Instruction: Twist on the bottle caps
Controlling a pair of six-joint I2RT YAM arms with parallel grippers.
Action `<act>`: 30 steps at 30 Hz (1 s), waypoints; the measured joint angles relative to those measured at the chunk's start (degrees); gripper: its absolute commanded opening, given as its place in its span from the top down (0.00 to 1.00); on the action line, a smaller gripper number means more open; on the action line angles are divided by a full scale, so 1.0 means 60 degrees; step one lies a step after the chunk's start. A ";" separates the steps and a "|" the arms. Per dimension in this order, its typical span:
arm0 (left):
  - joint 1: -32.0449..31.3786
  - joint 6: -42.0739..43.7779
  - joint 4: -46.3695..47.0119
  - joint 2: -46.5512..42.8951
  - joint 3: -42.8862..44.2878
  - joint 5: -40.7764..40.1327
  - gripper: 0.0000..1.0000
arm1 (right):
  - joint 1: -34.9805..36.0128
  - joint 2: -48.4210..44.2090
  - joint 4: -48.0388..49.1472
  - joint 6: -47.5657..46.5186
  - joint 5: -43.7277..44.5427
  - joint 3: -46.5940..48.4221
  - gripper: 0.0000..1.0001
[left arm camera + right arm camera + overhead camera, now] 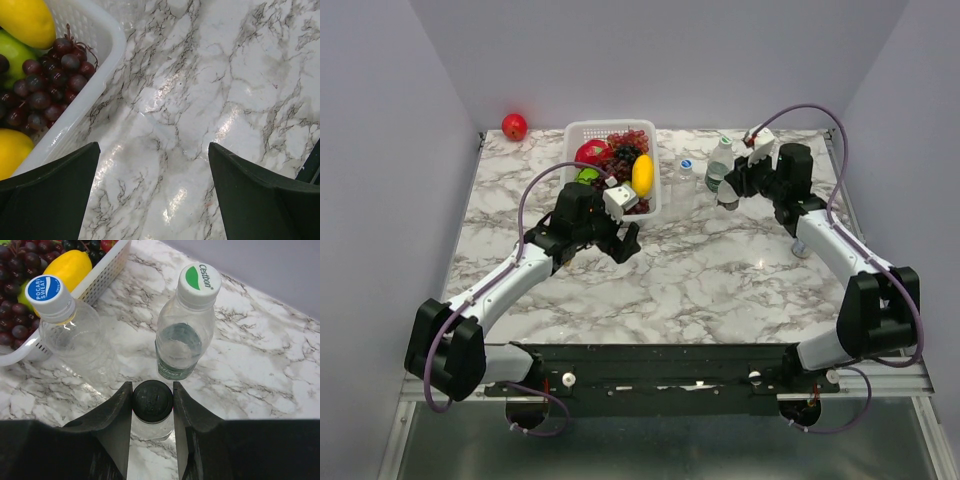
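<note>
In the right wrist view, my right gripper (151, 391) is shut on the black bottle cap (152, 402), which sits on top of a small clear bottle (150, 429) standing below the fingers. Behind it stand two more clear bottles. The left one carries a blue cap (46, 290) and the right one a white-green cap (199, 279). From above, the right gripper (729, 196) is at the back right, beside the white-green-capped bottle (721, 160) and the blue-capped bottle (686, 170). My left gripper (625, 243) hangs open over bare marble (165, 125), holding nothing.
A white basket (572, 135) of fruit stands at the back centre, with grapes (50, 80), a yellow lemon (642, 174) and a red apple inside. Its corner (100, 75) lies just behind the left fingers. A red ball (514, 126) rests at the back left corner.
</note>
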 measured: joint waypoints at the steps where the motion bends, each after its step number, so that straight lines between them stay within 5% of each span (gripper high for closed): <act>1: 0.0047 0.0029 -0.0084 0.0000 0.0000 0.0007 0.01 | 0.0000 0.0186 0.0208 -0.0047 -0.0040 0.0000 1.00; 16: 0.0393 0.0280 -0.0419 0.0080 0.0044 0.0007 0.01 | -0.0058 0.1031 0.1140 -0.0229 -0.0280 -0.0182 0.93; 30: 0.0404 0.0277 -0.0477 0.0138 0.0076 0.0007 0.01 | -0.0062 0.1169 0.1628 -0.0299 -0.0335 -0.0707 0.58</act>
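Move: The right hand holds the black-capped bottle by its cap; the bare marble spot it is being taken to lies about 2 cm ahead and some 25 cm below the fingers. The Cestbon bottle stands roughly 8 cm ahead and 2 cm left of the hand, the Pocari Sweat bottle 4 cm ahead and 9 cm left, the fruit basket 10 cm ahead and 24 cm left. From the left hand that spot is about 13 cm ahead and 19 cm right. Still pinching the black cap, the right hand lowers the upright bottle about 5 cm towards the table just in front of the Cestbon bottle. It edges forward about 2 cm with the first part of the descent, pauses, then finishes straight down and stops, the fingers keeping their grip. The empty left hand, wide open, eases some 1.5 cm left. ##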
